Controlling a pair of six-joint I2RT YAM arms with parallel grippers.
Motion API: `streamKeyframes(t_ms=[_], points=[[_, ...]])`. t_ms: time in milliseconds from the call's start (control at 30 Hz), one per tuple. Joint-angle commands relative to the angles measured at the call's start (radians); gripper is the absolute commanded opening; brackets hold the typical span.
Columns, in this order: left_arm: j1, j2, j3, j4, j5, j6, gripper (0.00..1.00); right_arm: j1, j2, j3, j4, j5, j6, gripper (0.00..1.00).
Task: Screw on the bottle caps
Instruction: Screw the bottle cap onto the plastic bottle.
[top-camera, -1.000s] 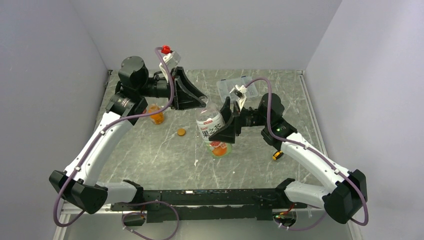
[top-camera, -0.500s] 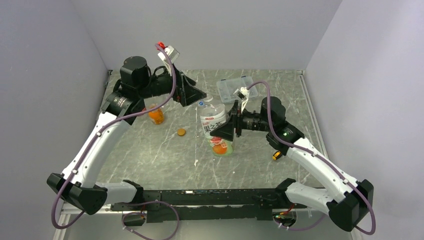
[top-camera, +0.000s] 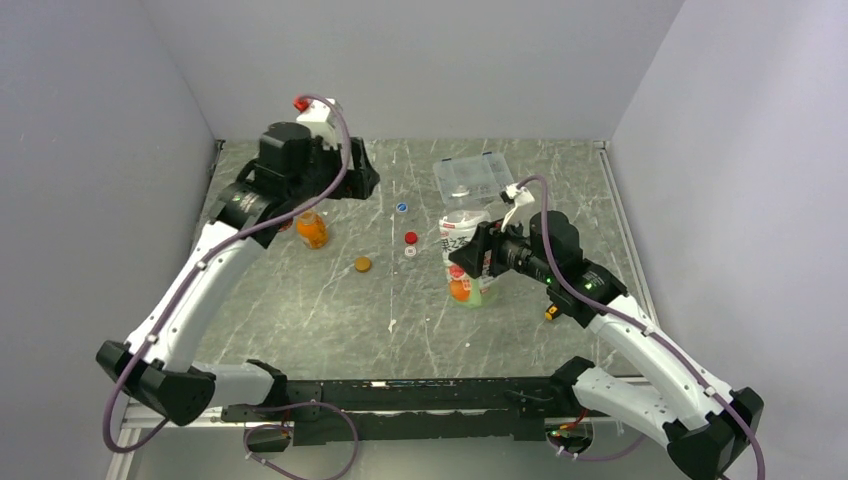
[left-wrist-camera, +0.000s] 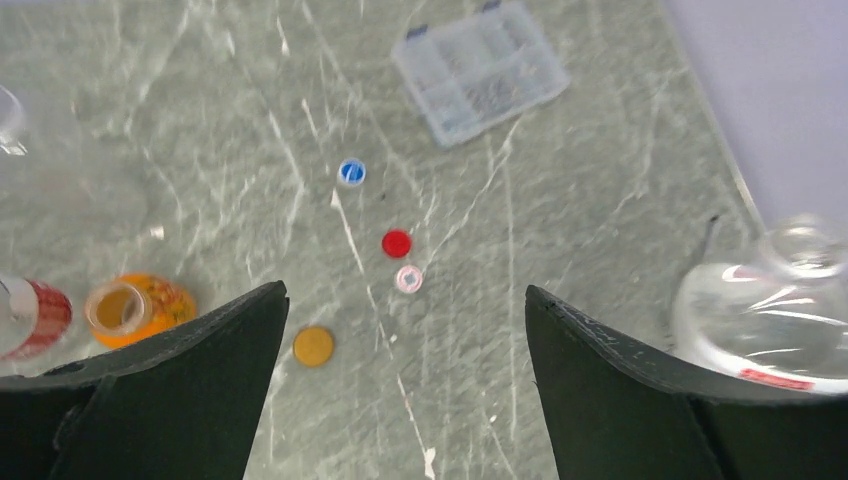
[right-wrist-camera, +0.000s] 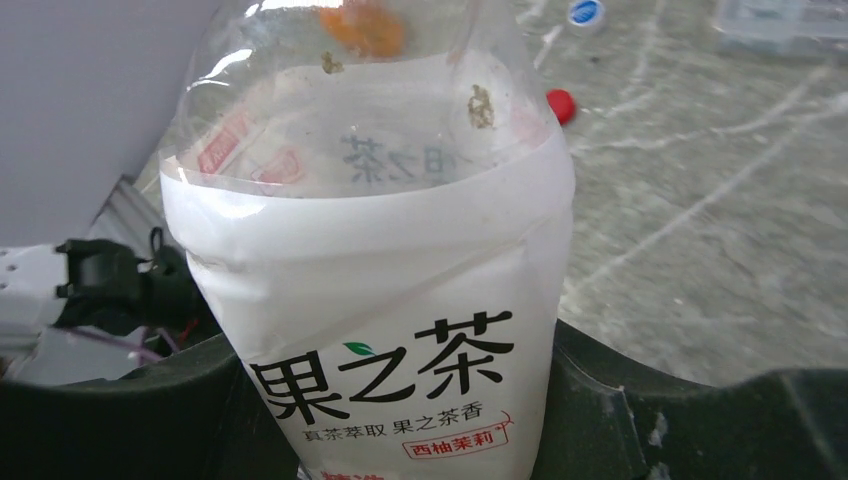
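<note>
My right gripper (top-camera: 470, 258) (right-wrist-camera: 400, 400) is shut on the white-labelled bottle (top-camera: 460, 236) (right-wrist-camera: 380, 260), fingers on either side of its label, right of the table's centre. That bottle's clear upper part (left-wrist-camera: 770, 315) shows at the right edge of the left wrist view. My left gripper (top-camera: 360, 182) (left-wrist-camera: 406, 292) hangs open and holds nothing, above the far left of the table. Below it lie a blue cap (top-camera: 401, 207) (left-wrist-camera: 351, 172), a red cap (top-camera: 411, 237) (left-wrist-camera: 396, 243), a whitish cap (top-camera: 411, 251) (left-wrist-camera: 408, 279) and an orange cap (top-camera: 362, 264) (left-wrist-camera: 313, 346).
A squat bottle of orange liquid (top-camera: 312, 230) (left-wrist-camera: 135, 308) stands open-topped at the left, with a red-labelled bottle (left-wrist-camera: 35, 315) beside it. The clear compartment box (top-camera: 470, 178) (left-wrist-camera: 480, 68) lies at the back. A small yellow-and-black item (top-camera: 553, 311) lies near my right arm.
My left gripper opened, let go of the bottle's top and drew back a little to the left. My right gripper closed on the bottle and carried it right. The caps came into view.
</note>
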Motion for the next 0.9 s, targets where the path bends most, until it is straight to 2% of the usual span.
streamKeyframes(t_ms=[0,333,533,867], points=[[-0.076,0.09,-0.08,-0.037,-0.178,-0.074,0.91,-0.002,-0.035,0.0,-0.05,0.191,0.03,0.49],[-0.2,0.344,-0.214,0.141,-0.279,-0.169,0.77,-0.002,-0.079,0.031,-0.131,0.333,0.034,0.49],[-0.256,0.508,-0.207,0.209,-0.299,-0.182,0.66,-0.002,-0.096,0.033,-0.158,0.363,0.041,0.49],[-0.294,0.666,-0.171,0.282,-0.377,-0.197,0.56,-0.003,-0.11,0.053,-0.201,0.364,0.032,0.49]])
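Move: The white cap lies on the table far below my left hand, some 35 cm down, about 10 cm to its right and 4 cm ahead. The red cap is roughly 4 cm beyond the white one, the blue cap some 11 cm beyond it and 2 cm left. The orange cap sits about 9 cm left of the white one and 3 cm nearer. From my bottle-holding right hand the white cap lies around 15 cm ahead, 8 cm left and 25 cm below. I drop my left hand steeply, about 32 cm, drifting some 9 cm right towards the white cap. Meanwhile I tip its fingers to point mostly down and narrow them from nearly full to a bit over half open, still above the cap. My right hand keeps its grip on the bottle and carries it roughly 6 cm to the right, out of the way, turning about 20 degrees clockwise. ##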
